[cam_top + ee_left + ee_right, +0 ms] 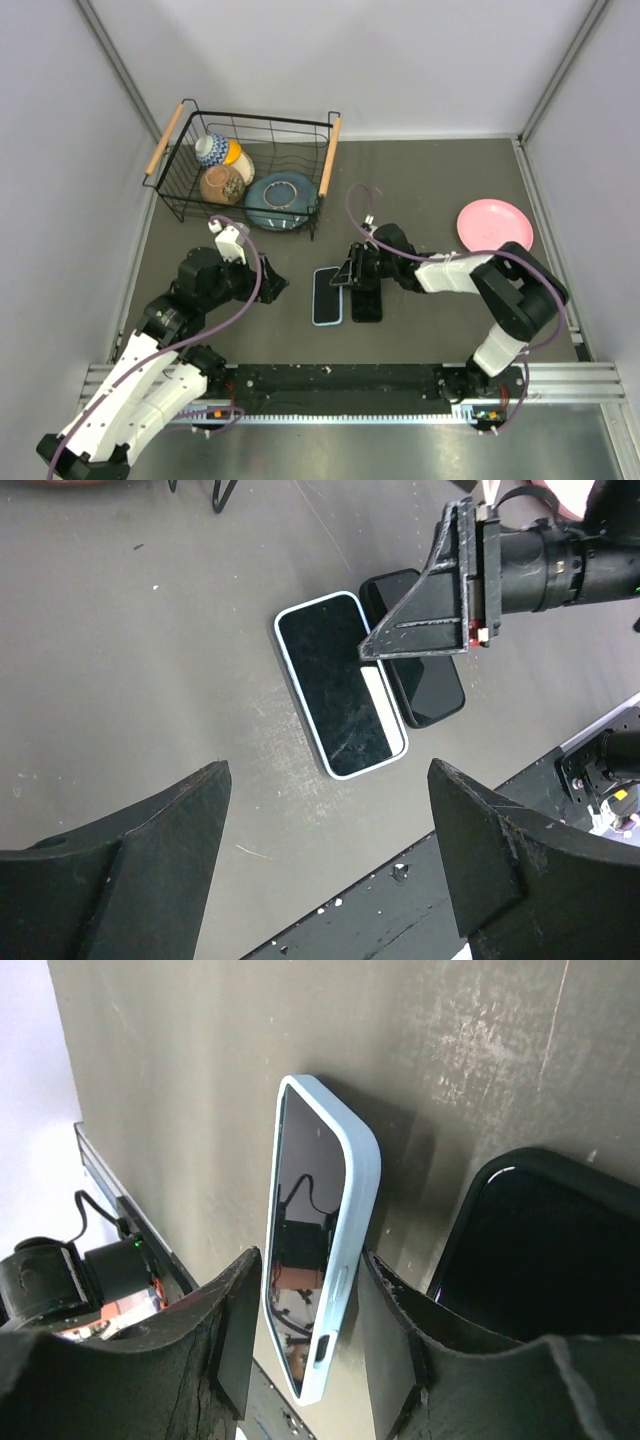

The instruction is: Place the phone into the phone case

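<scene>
The light blue phone case (pixel 327 296) is tilted, with one long edge raised off the dark table. The black-screened phone (pixel 330 680) sits inside it, and a white reflection shows on the screen along one long side. My right gripper (pixel 350 272) reaches in from the right and is low at the case's right edge. In the right wrist view its fingers (pixel 240 1300) straddle the phone case (pixel 350 1190) with a gap on the screen side, so the right gripper (pixel 310 1260) is open. My left gripper (pixel 328 770) hovers wide open above the table to the left of the phone, holding nothing.
A second black, phone-shaped slab (pixel 366 303) lies just right of the case, partly under the right gripper. A wire basket (pixel 180 170) with bowls and a blue plate stands at the back left. A pink plate (pixel 494 224) sits at the right. The arms' base rail (pixel 350 385) runs along the near edge.
</scene>
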`<state>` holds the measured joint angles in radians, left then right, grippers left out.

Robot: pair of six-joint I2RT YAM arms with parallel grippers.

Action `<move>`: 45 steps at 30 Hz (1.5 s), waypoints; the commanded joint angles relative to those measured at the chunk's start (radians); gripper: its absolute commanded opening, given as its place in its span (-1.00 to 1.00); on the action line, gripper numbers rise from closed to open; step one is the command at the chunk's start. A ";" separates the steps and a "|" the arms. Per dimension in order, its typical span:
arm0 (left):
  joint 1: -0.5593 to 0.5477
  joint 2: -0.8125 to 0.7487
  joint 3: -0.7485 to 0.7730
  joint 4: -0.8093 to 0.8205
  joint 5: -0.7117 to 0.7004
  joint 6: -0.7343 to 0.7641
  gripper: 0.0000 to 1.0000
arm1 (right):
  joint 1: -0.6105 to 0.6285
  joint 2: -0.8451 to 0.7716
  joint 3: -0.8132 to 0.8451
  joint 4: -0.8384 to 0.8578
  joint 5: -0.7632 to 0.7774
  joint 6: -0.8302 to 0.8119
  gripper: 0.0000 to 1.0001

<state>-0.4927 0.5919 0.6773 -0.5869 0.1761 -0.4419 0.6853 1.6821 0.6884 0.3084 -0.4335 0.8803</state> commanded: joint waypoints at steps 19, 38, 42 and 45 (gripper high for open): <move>0.002 -0.207 -0.010 0.140 0.131 0.003 0.70 | 0.007 -0.850 0.077 -0.669 0.312 -0.288 0.98; 0.002 -0.316 -0.021 0.177 0.072 -0.024 0.79 | 0.008 -1.158 0.052 -0.747 0.363 -0.241 0.97; 0.002 -0.291 0.017 0.156 0.074 -0.020 0.79 | 0.007 -1.151 0.102 -0.747 0.384 -0.265 0.97; 0.002 -0.285 0.025 0.153 0.071 -0.018 0.79 | 0.007 -1.148 0.134 -0.747 0.381 -0.280 0.97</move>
<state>-0.4927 0.2974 0.6498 -0.4568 0.2428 -0.4580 0.6865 0.5335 0.7372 -0.4648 -0.0719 0.6296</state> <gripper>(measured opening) 0.895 0.987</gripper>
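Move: The right hand has already let go. The phone case with the phone in it lies just under it, its middle about 4 cm back, 4 cm to the left and 2 cm below. The black phone beside the case is some 3 cm back and 6 cm to the right; the pink plate is about 14 cm ahead and 40 cm to the right. From the left hand the case is about 11 cm to the right, 1 cm ahead and 17 cm below. Coming free of the case's right long edge, the right hand's already parted fingers rise steeply, some 22 cm, then also go about 14 cm right and 6 cm back, past the black phone. They open wide on the way and swing some 35 degrees to point more forward and less down. The empty left hand rises about 8 cm, drawing slightly back and tipping its fingers up. ##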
